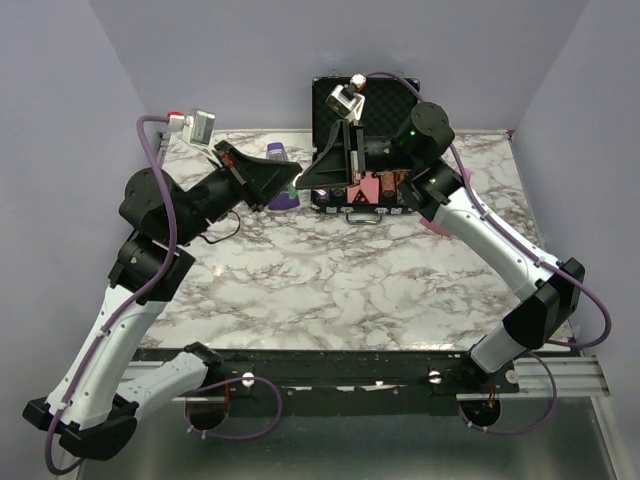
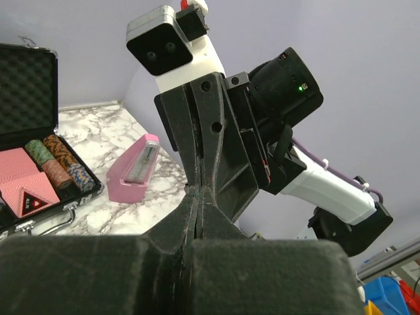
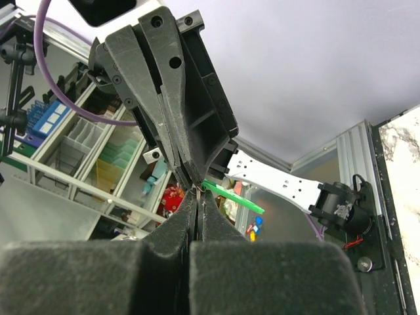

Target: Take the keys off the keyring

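Note:
Both grippers meet tip to tip in the air above the back of the table [image 1: 320, 285]. My left gripper [image 1: 297, 177] is shut, and so is my right gripper [image 1: 307, 181]. In the right wrist view the keyring's green tag [image 3: 233, 197] sticks out edge-on to the right of the pinch point, by the left gripper's tips [image 3: 191, 180]. A thin wire ring loops around the meeting tips. My right gripper [image 3: 199, 195] pinches a thin grey metal sliver that looks like a key's edge. In the left wrist view my left gripper [image 2: 197, 190] hides whatever it pinches.
An open black poker-chip case [image 1: 385, 100] stands at the back of the table, also at the left of the left wrist view [image 2: 26, 85]. A purple-pink metronome-shaped object [image 1: 278, 153] [image 2: 134, 172] lies beside it, under the grippers.

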Tool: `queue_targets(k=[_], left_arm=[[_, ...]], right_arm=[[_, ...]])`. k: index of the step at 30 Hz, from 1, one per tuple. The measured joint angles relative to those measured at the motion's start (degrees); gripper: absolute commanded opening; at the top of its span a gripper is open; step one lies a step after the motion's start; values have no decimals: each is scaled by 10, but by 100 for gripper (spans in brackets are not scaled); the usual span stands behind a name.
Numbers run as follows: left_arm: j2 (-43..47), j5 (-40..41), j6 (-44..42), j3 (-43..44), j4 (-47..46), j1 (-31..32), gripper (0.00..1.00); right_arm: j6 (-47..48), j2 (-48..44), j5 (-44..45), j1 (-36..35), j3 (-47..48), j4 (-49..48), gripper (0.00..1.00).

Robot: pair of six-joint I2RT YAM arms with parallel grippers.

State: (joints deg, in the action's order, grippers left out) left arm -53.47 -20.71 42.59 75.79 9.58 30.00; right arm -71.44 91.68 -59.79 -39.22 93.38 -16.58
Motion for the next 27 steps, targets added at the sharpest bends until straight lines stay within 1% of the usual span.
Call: queue_targets(k=[5, 14, 20, 21, 23, 24, 25, 27], left_arm=[[-11, -25, -12, 24, 26, 0, 0], [-16, -57, -25, 28, 52, -2, 0], [-34, -82, -31, 49, 68, -4, 0], [-37, -85, -31, 52, 70, -4, 3], [-44, -89, -31, 64, 81, -4, 16], [-48, -91, -31, 70, 86, -4, 28], [-52, -91, -31, 76, 92, -4, 37], [-63, -90, -28, 90, 99, -3, 53]], right_arm=[[4, -4, -13, 1, 0, 2, 1], [13, -5, -41, 1, 0, 33, 1], [26, -12, -47, 4, 0, 56, 1], [29, -14, -47, 5, 0, 60, 1], [34, -17, -46, 6, 0, 65, 1], [36, -19, -46, 6, 0, 65, 1], [37, -20, -45, 6, 0, 66, 1], [41, -20, -44, 3, 0, 67, 1]])
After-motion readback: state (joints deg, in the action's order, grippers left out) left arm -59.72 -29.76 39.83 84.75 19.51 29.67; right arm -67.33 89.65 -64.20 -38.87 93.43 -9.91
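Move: The keyring sits between my two sets of fingertips, about 1 cm ahead and 1 cm right of my left hand and roughly 1 cm left of my right hand, level with both. Its green tag hangs about 3 cm beneath it. Far below, some 43 cm under my left hand, the purple tool stands about 27 cm ahead and 7 cm left; the chip case lies about 27 cm ahead and 13 cm right. Fingertip to fingertip at the keyring, I carry both hands together about 2 cm back and to the right, sinking slightly, while my left wrist rolls and turns clockwise some 10 degrees. Right at the end my left fingers open about a quarter and let go; my right fingers stay shut on the ring. ##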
